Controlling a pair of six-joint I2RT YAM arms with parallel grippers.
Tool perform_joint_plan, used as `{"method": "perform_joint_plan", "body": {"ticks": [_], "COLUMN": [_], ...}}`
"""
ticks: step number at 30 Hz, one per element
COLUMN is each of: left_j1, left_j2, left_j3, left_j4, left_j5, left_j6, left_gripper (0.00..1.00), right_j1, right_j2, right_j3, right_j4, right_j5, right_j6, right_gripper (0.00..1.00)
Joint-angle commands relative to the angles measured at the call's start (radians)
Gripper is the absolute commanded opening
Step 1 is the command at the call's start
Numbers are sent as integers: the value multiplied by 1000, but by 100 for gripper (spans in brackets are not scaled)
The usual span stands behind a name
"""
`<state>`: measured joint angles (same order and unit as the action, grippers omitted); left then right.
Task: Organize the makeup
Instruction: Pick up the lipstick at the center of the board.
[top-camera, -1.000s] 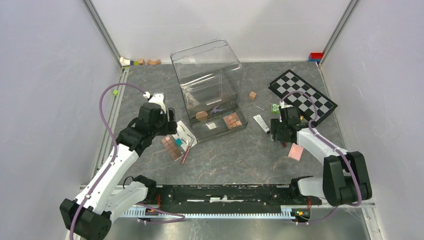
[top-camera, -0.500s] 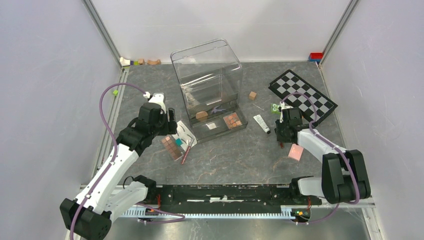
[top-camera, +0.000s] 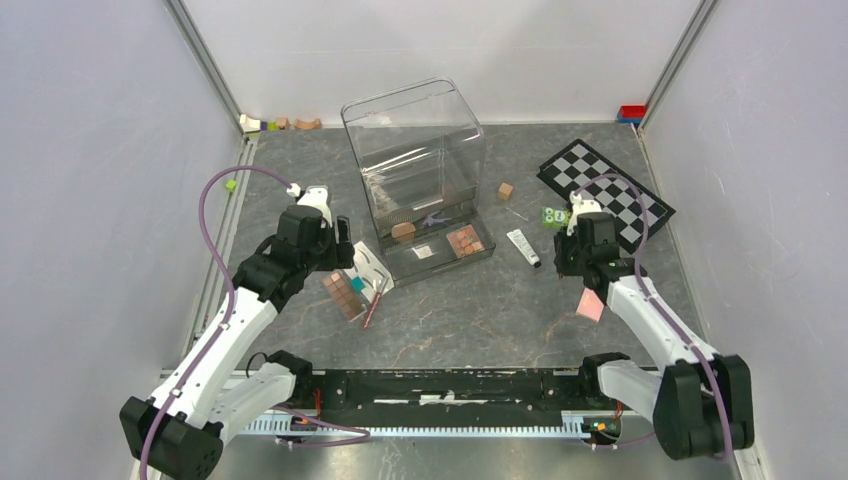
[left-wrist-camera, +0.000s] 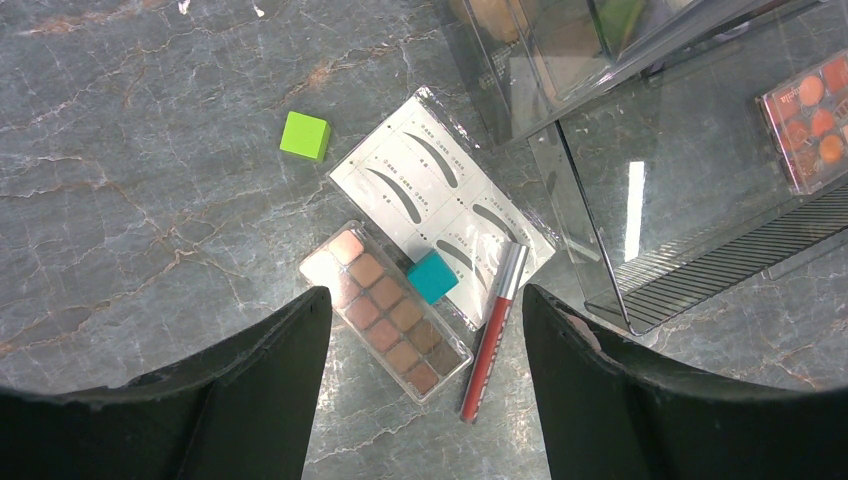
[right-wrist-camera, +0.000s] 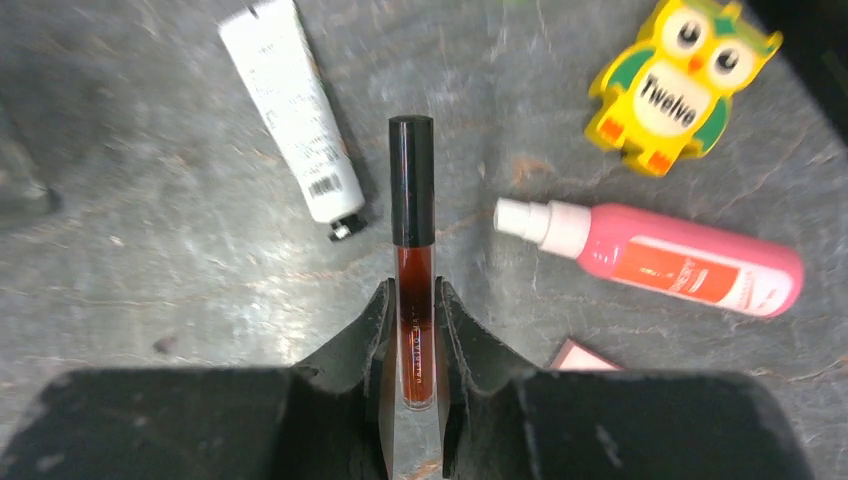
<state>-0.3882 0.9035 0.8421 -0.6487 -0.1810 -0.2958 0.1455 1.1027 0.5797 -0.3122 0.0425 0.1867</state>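
Observation:
In the right wrist view my right gripper is shut on a dark red lip gloss with a black cap, its fingers pressed against the tube's sides low over the table. Beside it lie a white tube and a pink spray bottle. My left gripper hangs open above a brown eyeshadow palette, a red lip pencil and a white eyebrow card, touching none of them. The clear organizer holds another palette.
A teal cube sits on the eyebrow card and a green cube lies beyond the card. A yellow owl figure, a pink compact and the checkerboard surround the right gripper. Small blocks line the back wall.
My right gripper has closed from wide open onto the lip gloss, and its arm has shifted slightly right. The left arm has not moved.

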Motion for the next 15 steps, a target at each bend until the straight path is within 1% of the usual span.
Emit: {"method": "perform_joint_plan", "body": {"ticks": [1,5,8,15], "left_j1": [4,5,4,5], "left_j2": [-3,-7,-11,-32], "left_j3": [15,15,14,10], "left_j4": [31,29,29,29], "left_j5": [3,-3,-9,-18], "left_j6": [41,43,40,37], "left_gripper": [77,77,77,77], "right_j1": [38,135,229,450], "right_j2": [-103,-149,-137,24], "right_j3": [85,118,135,255], "right_j4": [46,125,199,270], "right_j5": [-79,-132,-180,-178], "right_j6": [18,32,31,-20], "right_gripper": [14,14,14,14]}}
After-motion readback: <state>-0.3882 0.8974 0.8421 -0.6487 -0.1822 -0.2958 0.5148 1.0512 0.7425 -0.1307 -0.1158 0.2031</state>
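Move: The right hand already holds the lipstick, about 5 cm above the board. The organizer's open drawer lies about 29 cm to its left and 4 cm ahead, some 3 cm lower; the eyeshadow palette inside is 24 cm left, 7 cm ahead. The white tube lies 10 cm left, 5 cm ahead, the pink box 7 cm right, 9 cm back. The drawer is 22 cm right, 2 cm ahead and 15 cm below the left hand. The right hand swings the held lipstick about 15 cm left towards the drawer, rising 12 cm, turning roughly 30 degrees counter-clockwise. ##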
